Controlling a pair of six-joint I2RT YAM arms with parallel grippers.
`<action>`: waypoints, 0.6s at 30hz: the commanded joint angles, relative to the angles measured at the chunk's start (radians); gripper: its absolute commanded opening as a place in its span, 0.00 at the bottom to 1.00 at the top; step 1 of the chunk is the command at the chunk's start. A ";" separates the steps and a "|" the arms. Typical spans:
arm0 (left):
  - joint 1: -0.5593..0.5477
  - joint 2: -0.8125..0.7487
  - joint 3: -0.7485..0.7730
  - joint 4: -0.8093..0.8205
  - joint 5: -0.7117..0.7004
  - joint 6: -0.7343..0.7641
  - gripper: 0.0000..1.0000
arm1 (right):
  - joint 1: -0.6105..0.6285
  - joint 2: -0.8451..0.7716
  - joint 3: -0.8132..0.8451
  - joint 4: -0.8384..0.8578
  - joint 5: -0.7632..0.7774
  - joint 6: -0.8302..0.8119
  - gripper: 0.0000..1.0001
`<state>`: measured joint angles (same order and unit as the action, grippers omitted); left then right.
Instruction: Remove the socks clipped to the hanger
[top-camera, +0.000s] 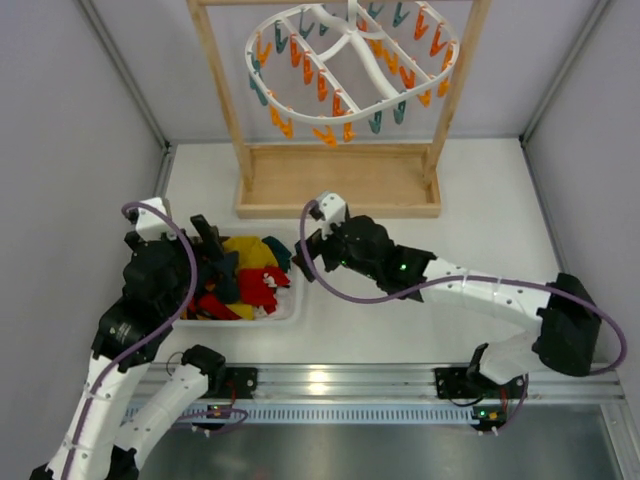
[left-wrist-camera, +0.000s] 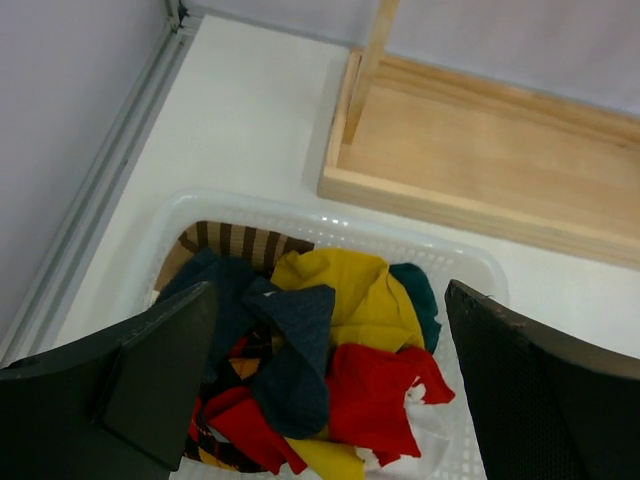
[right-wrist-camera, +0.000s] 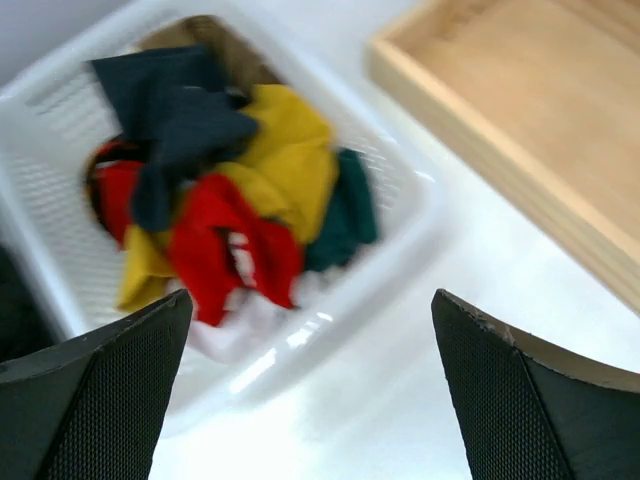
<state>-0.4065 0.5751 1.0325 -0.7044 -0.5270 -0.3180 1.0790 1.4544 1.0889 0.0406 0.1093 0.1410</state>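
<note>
The white oval hanger hangs in the wooden stand at the back, its orange and teal pegs dangling with no sock on them. The navy sock, the mustard yellow sock and the plain red sock lie heaped in a white basket. My left gripper is open and empty well above the heap. My right gripper is open and empty over the table beside the basket's right rim. The right wrist view shows the navy, yellow and red socks.
The light wooden stand with its tray base stands behind the basket and shows in both wrist views. A teal sock, a brown striped piece and patterned socks also lie in the basket. Grey walls enclose the table.
</note>
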 joint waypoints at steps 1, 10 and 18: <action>0.005 0.002 -0.075 0.042 0.081 0.028 0.98 | -0.114 -0.155 -0.085 -0.024 0.209 0.023 0.99; 0.149 0.049 -0.150 0.088 0.239 0.016 0.98 | -0.284 -0.477 -0.178 -0.278 0.666 0.043 0.99; 0.190 -0.001 -0.193 0.129 0.300 0.045 0.99 | -0.294 -0.762 -0.245 -0.511 0.724 0.083 0.99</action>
<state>-0.2268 0.5850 0.8448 -0.6540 -0.2661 -0.2897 0.7956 0.7525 0.8654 -0.3305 0.7578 0.1989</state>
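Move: The white basket of socks lies almost straight below my left hand, about 4 cm to its right and some 27 cm down; the red sock in it is about 12 cm right and 3 cm back. From my right hand the basket's middle is roughly 18 cm left, about level fore and aft, and 18 cm lower. The wooden stand base sits about 20 cm ahead of my right hand, 6 cm right and 21 cm down. Open and empty, my right hand swings away from the basket, some 30 cm to the right over the bare table, bulging forward first, then easing back, while it rises about 7 cm and turns roughly 50 degrees clockwise until its fingers point forward. My left hand, also still open, sinks 7 to 8 cm towards the basket, its fingers tipping down about 10 degrees. ##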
